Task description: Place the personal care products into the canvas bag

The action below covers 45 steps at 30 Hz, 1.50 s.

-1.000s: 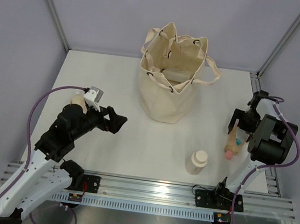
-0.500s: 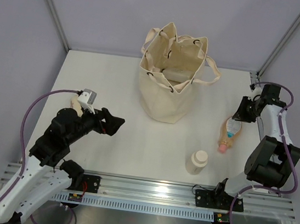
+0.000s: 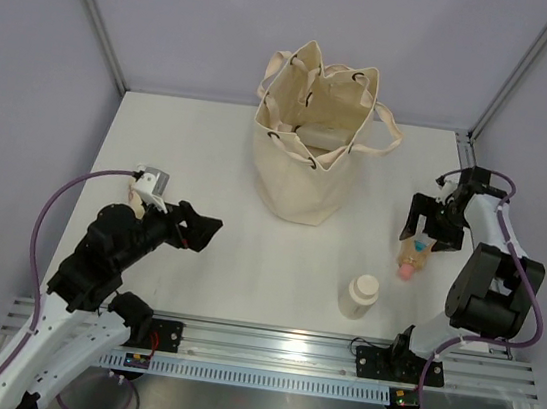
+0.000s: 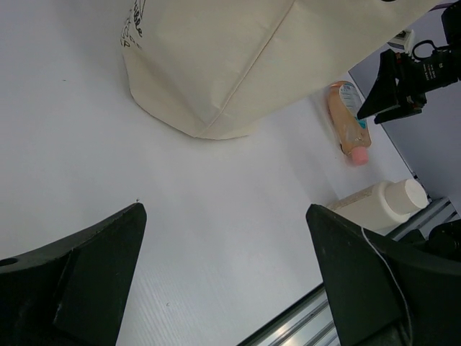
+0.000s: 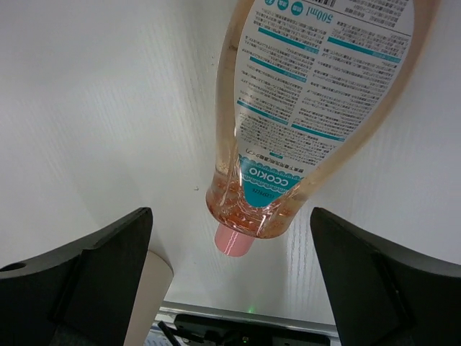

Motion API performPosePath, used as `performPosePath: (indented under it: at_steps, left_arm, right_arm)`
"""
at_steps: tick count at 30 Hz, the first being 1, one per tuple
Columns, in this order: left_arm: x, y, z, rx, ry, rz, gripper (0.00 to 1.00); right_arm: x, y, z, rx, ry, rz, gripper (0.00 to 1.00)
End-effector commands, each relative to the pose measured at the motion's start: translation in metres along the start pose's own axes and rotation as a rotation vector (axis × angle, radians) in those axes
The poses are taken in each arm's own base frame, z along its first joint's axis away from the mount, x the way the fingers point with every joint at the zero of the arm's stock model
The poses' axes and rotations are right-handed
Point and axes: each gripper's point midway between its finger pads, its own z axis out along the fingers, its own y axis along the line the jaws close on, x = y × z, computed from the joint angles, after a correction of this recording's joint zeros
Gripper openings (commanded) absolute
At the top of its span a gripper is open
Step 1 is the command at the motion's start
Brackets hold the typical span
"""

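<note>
The canvas bag (image 3: 304, 163) stands open at the back centre, a white product (image 3: 318, 131) showing inside; its cream side (image 4: 216, 65) fills the top of the left wrist view. A clear bottle with a pink cap (image 3: 410, 266) (image 5: 317, 94) (image 4: 348, 119) lies on the table at the right. My right gripper (image 3: 422, 224) (image 5: 230, 216) hovers open over its cap end, fingers apart on either side and not touching it. A cream squat bottle (image 3: 358, 294) (image 4: 382, 205) stands upright near the front edge. My left gripper (image 3: 202, 229) (image 4: 223, 216) is open and empty above the left table.
A beige object (image 3: 138, 194) peeks out behind my left arm, mostly hidden. The metal rail (image 3: 275, 344) runs along the near table edge. The cream squat bottle's rim (image 5: 153, 285) shows just right of my right gripper's left finger. Frame posts stand at the back corners.
My right gripper edged slightly left over the clear bottle, which has also shifted slightly left. The left arm has drawn back toward the near left.
</note>
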Motion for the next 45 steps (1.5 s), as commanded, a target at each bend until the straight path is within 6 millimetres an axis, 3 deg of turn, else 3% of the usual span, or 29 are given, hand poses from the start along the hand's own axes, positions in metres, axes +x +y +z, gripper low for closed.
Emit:
performPosePath:
  at_steps: [1, 4, 6, 12, 16, 20, 21, 23, 24, 26, 31, 35, 45]
  left_arm:
    - [-0.004, -0.002, 0.006, 0.012, -0.015, -0.006, 0.99]
    - [-0.004, -0.004, 0.008, 0.027, -0.024, -0.008, 0.99]
    - [-0.003, -0.005, 0.008, 0.033, -0.023, -0.009, 0.99]
    - [0.004, -0.003, 0.009, 0.034, 0.007, 0.007, 0.99]
    - [0.006, -0.001, 0.009, 0.027, 0.022, 0.032, 0.99]
    - [0.006, -0.001, 0.007, 0.023, 0.031, 0.036, 0.99]
    - [0.005, -0.002, 0.006, 0.026, 0.024, 0.034, 0.99]
    - [0.006, -0.002, 0.005, 0.030, 0.022, 0.031, 0.99]
    - [0.005, -0.003, 0.005, 0.031, 0.023, 0.031, 0.99]
    - [0.005, -0.004, 0.003, 0.036, 0.032, 0.035, 0.99]
    - [0.006, -0.003, 0.000, 0.031, 0.032, 0.044, 0.99]
    - [0.006, -0.004, -0.003, 0.034, 0.031, 0.033, 0.99]
    - [0.008, -0.006, -0.009, 0.040, 0.015, -0.006, 0.99]
  right_arm:
    - [0.003, -0.011, 0.004, 0.111, 0.079, -0.024, 1.00]
    - [0.023, -0.018, 0.038, 0.121, 0.235, 0.022, 1.00]
    - [0.025, -0.022, 0.049, 0.132, 0.271, 0.045, 1.00]
    - [0.009, -0.022, 0.066, 0.145, 0.248, 0.123, 0.90]
    - [-0.007, -0.039, 0.067, 0.229, 0.178, 0.107, 0.83]
    - [-0.020, -0.044, 0.067, 0.238, 0.133, 0.109, 0.55]
    - [-0.024, -0.046, 0.066, 0.240, 0.114, 0.108, 0.38]
    - [-0.028, -0.048, 0.064, 0.240, 0.096, 0.105, 0.24]
    - [-0.031, -0.050, 0.061, 0.240, 0.079, 0.090, 0.09]
    - [-0.031, -0.050, 0.059, 0.222, 0.068, 0.077, 0.00]
    - [-0.024, -0.033, 0.050, 0.096, 0.036, -0.004, 0.00]
    - [-0.027, -0.021, 0.028, -0.016, -0.048, -0.029, 0.00]
    - [-0.023, -0.017, 0.012, -0.113, -0.120, -0.025, 0.00]
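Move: My right hand hangs open over the orange bottle lying below: its middle is about 6 cm down, 1 cm back and 1 cm to the left, pink cap towards my base. The white bottle stands some 18 cm back and 15 cm left of this hand; the canvas bag is roughly 5 cm ahead and 30 cm left. From my left hand the orange bottle lies about 10 cm ahead, 43 cm right and 22 cm lower. I drop my right hand about 7 cm onto the orange bottle, tipping the fingers to point straight down, and close them part-way until they pinch its body near the cap end. Staying low, I shift right and forward a few centimetres, then keep the grip, ease back left a little and rise about 4 cm while the wrist tilts back. ##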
